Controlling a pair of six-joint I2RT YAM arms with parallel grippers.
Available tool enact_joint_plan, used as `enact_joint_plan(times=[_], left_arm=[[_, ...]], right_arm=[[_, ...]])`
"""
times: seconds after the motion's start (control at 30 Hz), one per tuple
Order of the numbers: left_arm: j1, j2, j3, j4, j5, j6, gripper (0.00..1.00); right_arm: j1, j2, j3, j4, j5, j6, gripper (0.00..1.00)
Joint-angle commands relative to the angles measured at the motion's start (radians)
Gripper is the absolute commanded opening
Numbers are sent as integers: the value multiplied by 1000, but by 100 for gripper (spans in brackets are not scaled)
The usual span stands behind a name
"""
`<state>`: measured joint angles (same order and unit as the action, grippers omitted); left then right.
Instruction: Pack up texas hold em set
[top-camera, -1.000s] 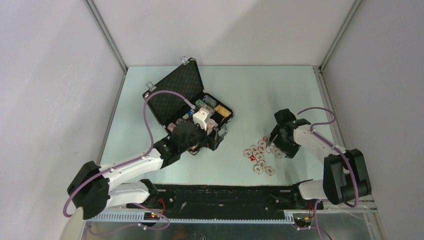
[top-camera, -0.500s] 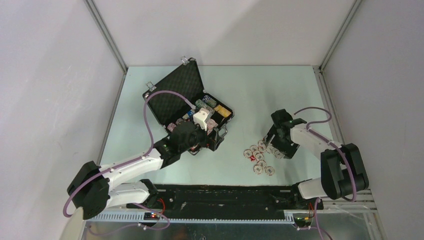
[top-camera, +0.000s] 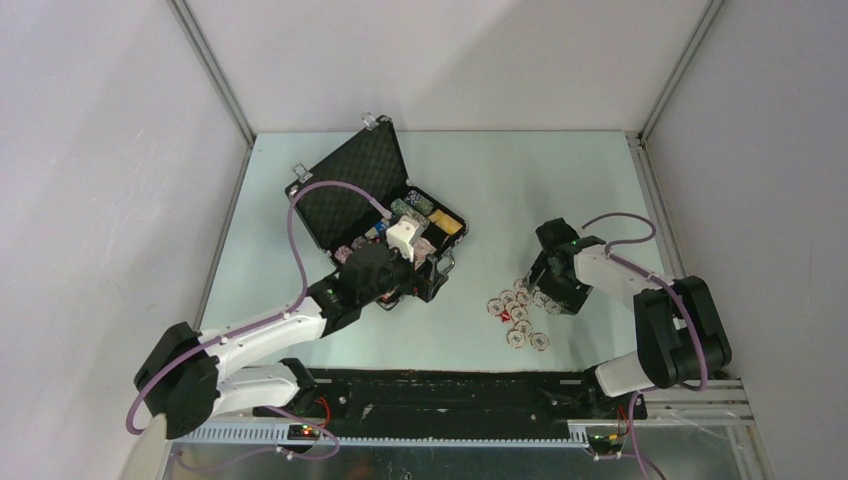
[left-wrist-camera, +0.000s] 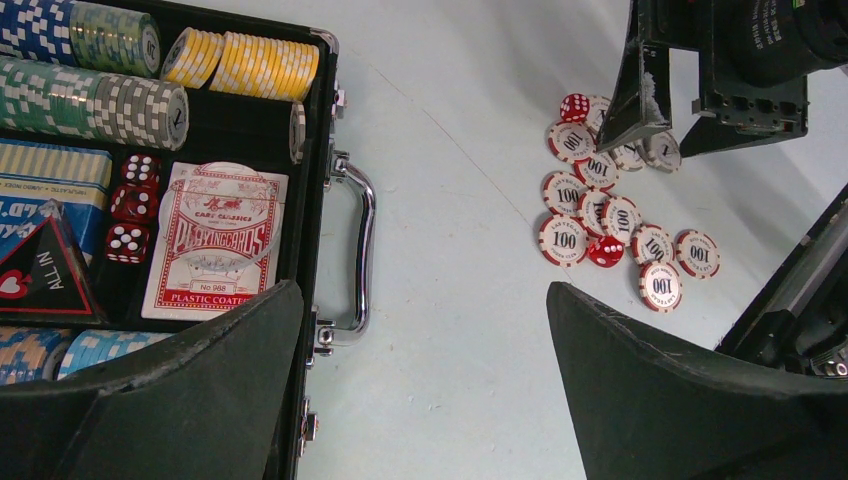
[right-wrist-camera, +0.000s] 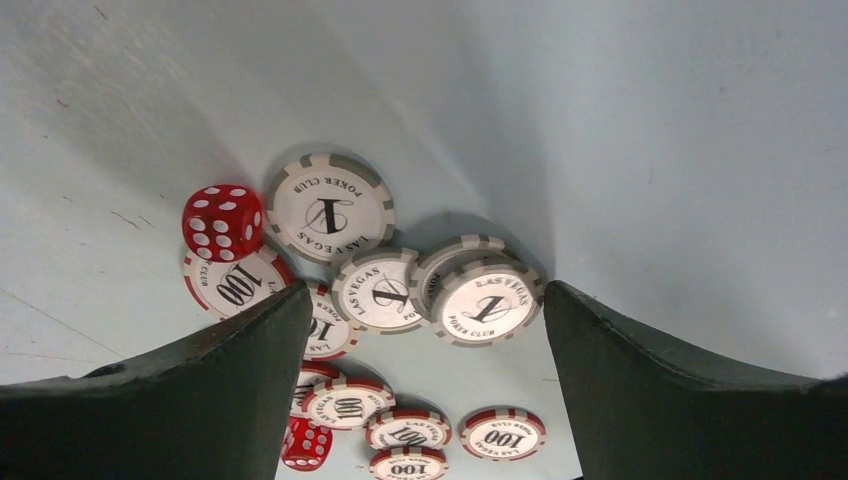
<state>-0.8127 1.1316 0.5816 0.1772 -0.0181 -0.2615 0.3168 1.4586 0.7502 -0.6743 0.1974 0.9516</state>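
The black case (top-camera: 345, 205) lies open at the left, its foam-lined lid raised. In the left wrist view it holds rows of chips (left-wrist-camera: 95, 95), a red card deck (left-wrist-camera: 215, 240) and red dice (left-wrist-camera: 128, 200); its silver handle (left-wrist-camera: 362, 250) faces the table. My left gripper (top-camera: 425, 275) (left-wrist-camera: 425, 380) hangs open over bare table beside the handle, holding nothing. Loose red and grey poker chips (top-camera: 517, 310) (left-wrist-camera: 600, 220) (right-wrist-camera: 380, 290) and two red dice (right-wrist-camera: 222, 220) lie to the right. My right gripper (top-camera: 540, 285) (right-wrist-camera: 425, 390) stands open low over them, with grey chips (right-wrist-camera: 487, 300) ahead of its fingers.
Grey walls with metal corner posts (top-camera: 215, 75) close in the table on three sides. A black rail (top-camera: 450, 390) runs along the near edge between the arm bases. A purple cable (top-camera: 300, 230) loops over the case from my left arm.
My right gripper has edged left and slightly away from the camera, closer over the loose chips. The left arm and the case have not moved.
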Motion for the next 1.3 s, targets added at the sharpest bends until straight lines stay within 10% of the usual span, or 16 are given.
enact_joint_plan(times=[0.0, 1.27], left_arm=[[5, -18, 7, 27, 10, 22, 100], [4, -10, 12, 12, -5, 36, 100]], right_arm=[[7, 37, -2, 10, 42, 2, 84], [62, 122, 48, 12, 101, -47, 49]])
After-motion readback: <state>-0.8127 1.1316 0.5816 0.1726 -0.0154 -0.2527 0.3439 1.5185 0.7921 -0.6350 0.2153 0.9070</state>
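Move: Three grey chips lie on the table between my open right fingertips, about 1 cm below the hand point: the overlapping pair is 1 cm back and 2 cm right of it, the third 1 cm ahead and 1 cm left. A lone grey chip lies some 5 cm straight ahead, and the nearer red die about 7 cm ahead and 3 cm left. From my left hand the pair lies roughly 24 cm right, 4 cm back and 15 cm below. I keep my right hand low over the table and draw my fingers in to about half their opening, creeping some 1.5 cm forward and slightly left as they close. My back-right finger pushes the overlapping grey pair forward and left towards the third chip and the other finger, until the chips sit between both fingertips. ##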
